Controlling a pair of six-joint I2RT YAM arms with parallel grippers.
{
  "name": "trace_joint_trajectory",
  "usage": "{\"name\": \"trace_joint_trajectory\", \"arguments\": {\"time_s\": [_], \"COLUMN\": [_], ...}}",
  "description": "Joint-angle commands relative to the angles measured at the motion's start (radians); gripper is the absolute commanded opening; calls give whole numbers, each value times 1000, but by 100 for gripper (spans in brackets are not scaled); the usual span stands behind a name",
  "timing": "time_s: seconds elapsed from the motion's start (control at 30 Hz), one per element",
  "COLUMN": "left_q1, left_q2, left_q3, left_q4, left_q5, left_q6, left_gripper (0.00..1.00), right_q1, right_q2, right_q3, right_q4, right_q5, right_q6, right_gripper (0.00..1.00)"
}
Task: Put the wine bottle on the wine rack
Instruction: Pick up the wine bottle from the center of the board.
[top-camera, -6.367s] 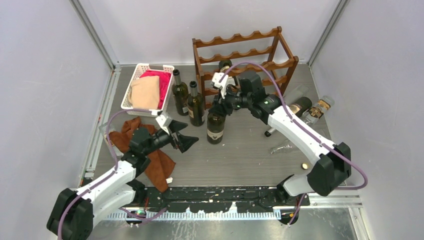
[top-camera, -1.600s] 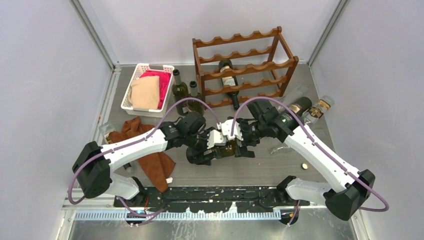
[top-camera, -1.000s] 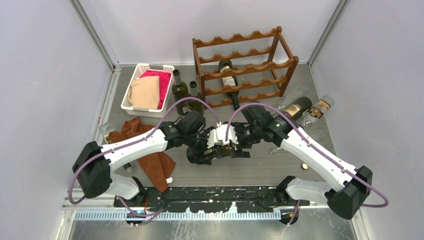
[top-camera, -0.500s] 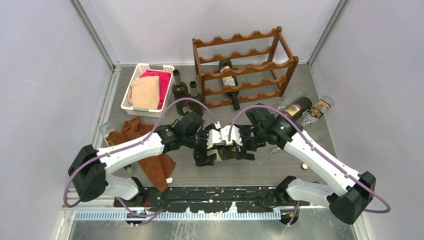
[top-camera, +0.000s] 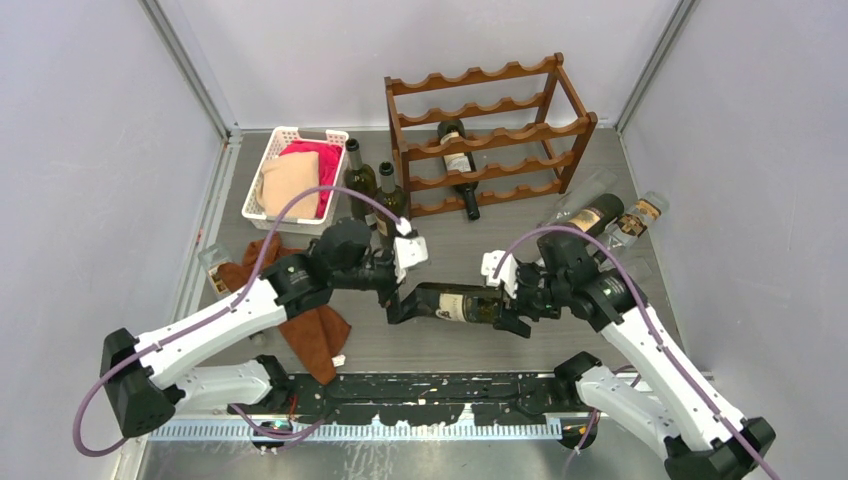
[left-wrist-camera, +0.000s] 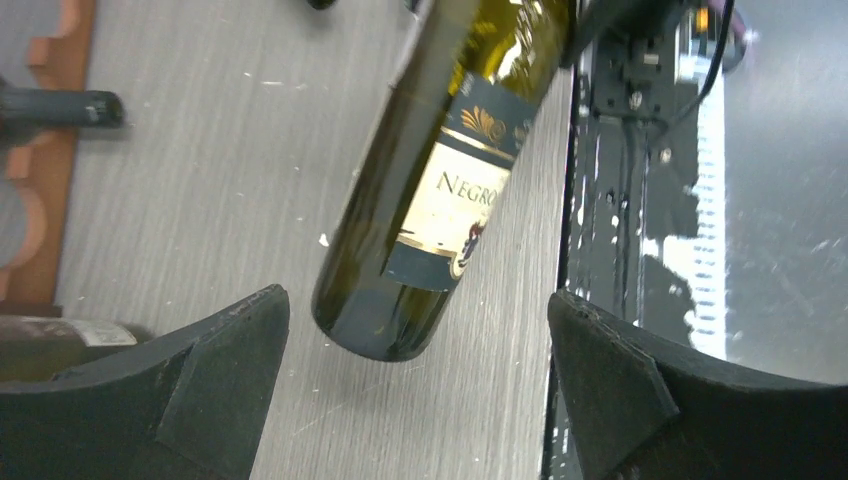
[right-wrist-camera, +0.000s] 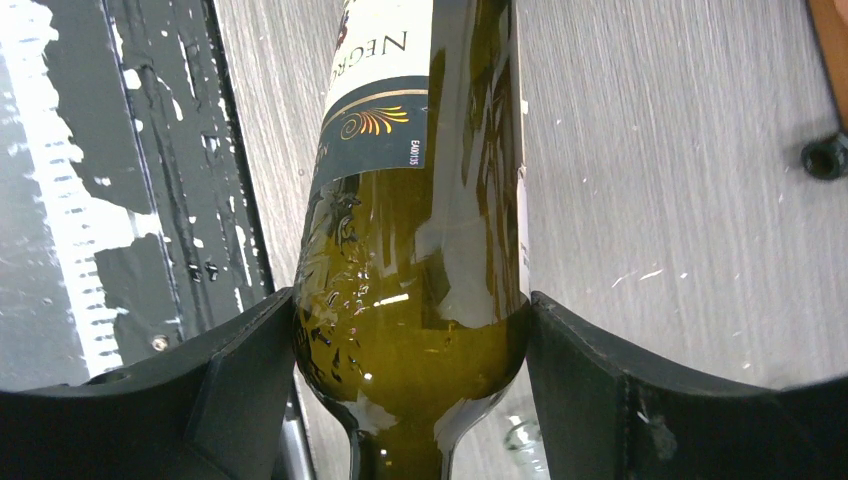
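Observation:
A dark green wine bottle (top-camera: 455, 303) with a cream and navy label lies level just above the table's near middle. My right gripper (top-camera: 512, 305) is shut on its shoulder, a finger (right-wrist-camera: 240, 370) pressed on each side of the glass (right-wrist-camera: 420, 250). My left gripper (top-camera: 398, 300) stands wide open at the bottle's base. In the left wrist view the base (left-wrist-camera: 385, 335) sits between the spread fingers (left-wrist-camera: 215, 370), touching neither. The reddish-brown wine rack (top-camera: 485, 75) stands at the back with one bottle (top-camera: 458, 165) lying in it.
A white basket (top-camera: 262, 165) with cloths stands at the back left, two upright bottles (top-camera: 360, 185) beside it. A brown cloth (top-camera: 305, 315) lies under the left arm. Other bottles (top-camera: 600, 212) lie right of the rack, and a small cap (top-camera: 608, 331) lies near the right arm.
My left gripper has opened, let go of the bottle and drawn back to the left. The right arm has shifted right with the bottle in its grip.

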Motion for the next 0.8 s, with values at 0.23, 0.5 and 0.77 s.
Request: {"name": "trace_joint_trajectory", "arguments": {"time_s": [0.23, 0.5, 0.77], "left_q1": [111, 388, 516], "left_q2": [95, 264, 484], "left_q3": [545, 765, 1015], "left_q4": [-39, 73, -51], "left_q5": [-147, -151, -307], "left_q6": [-414, -755, -722], "left_gripper": [99, 99, 97], "right_q1": [-146, -245, -256], "right_q2": [-195, -233, -184], "right_q3": [-83, -154, -192], "right_q4": [237, 406, 602], "right_q5": [-61, -66, -26], "right_q6": [335, 637, 800], "right_gripper": [1, 1, 1]}}
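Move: The right hand holds the wine bottle by its shoulder, base pointing left; the bottle's middle is some 6 cm to its left. The wine rack is centred about 46 cm ahead and 4 cm left of this hand, with the racked bottle about 44 cm ahead and 10 cm left. From the open left hand the rack lies some 46 cm ahead and 20 cm right, the held bottle's middle about 18 cm right, the nearer standing bottle roughly 27 cm ahead and 4 cm left. Lift the empty left gripper clear of the bottle's base, up about 24 cm, then swing it forward over the standing bottles to the rack's left, turning counter-clockwise, fingers still open. With the right gripper keep the bottle's shoulder pinched, ease right, then forward a little while turning clockwise some 35 degrees and rolling its left side up, to swing the base towards the rack. ##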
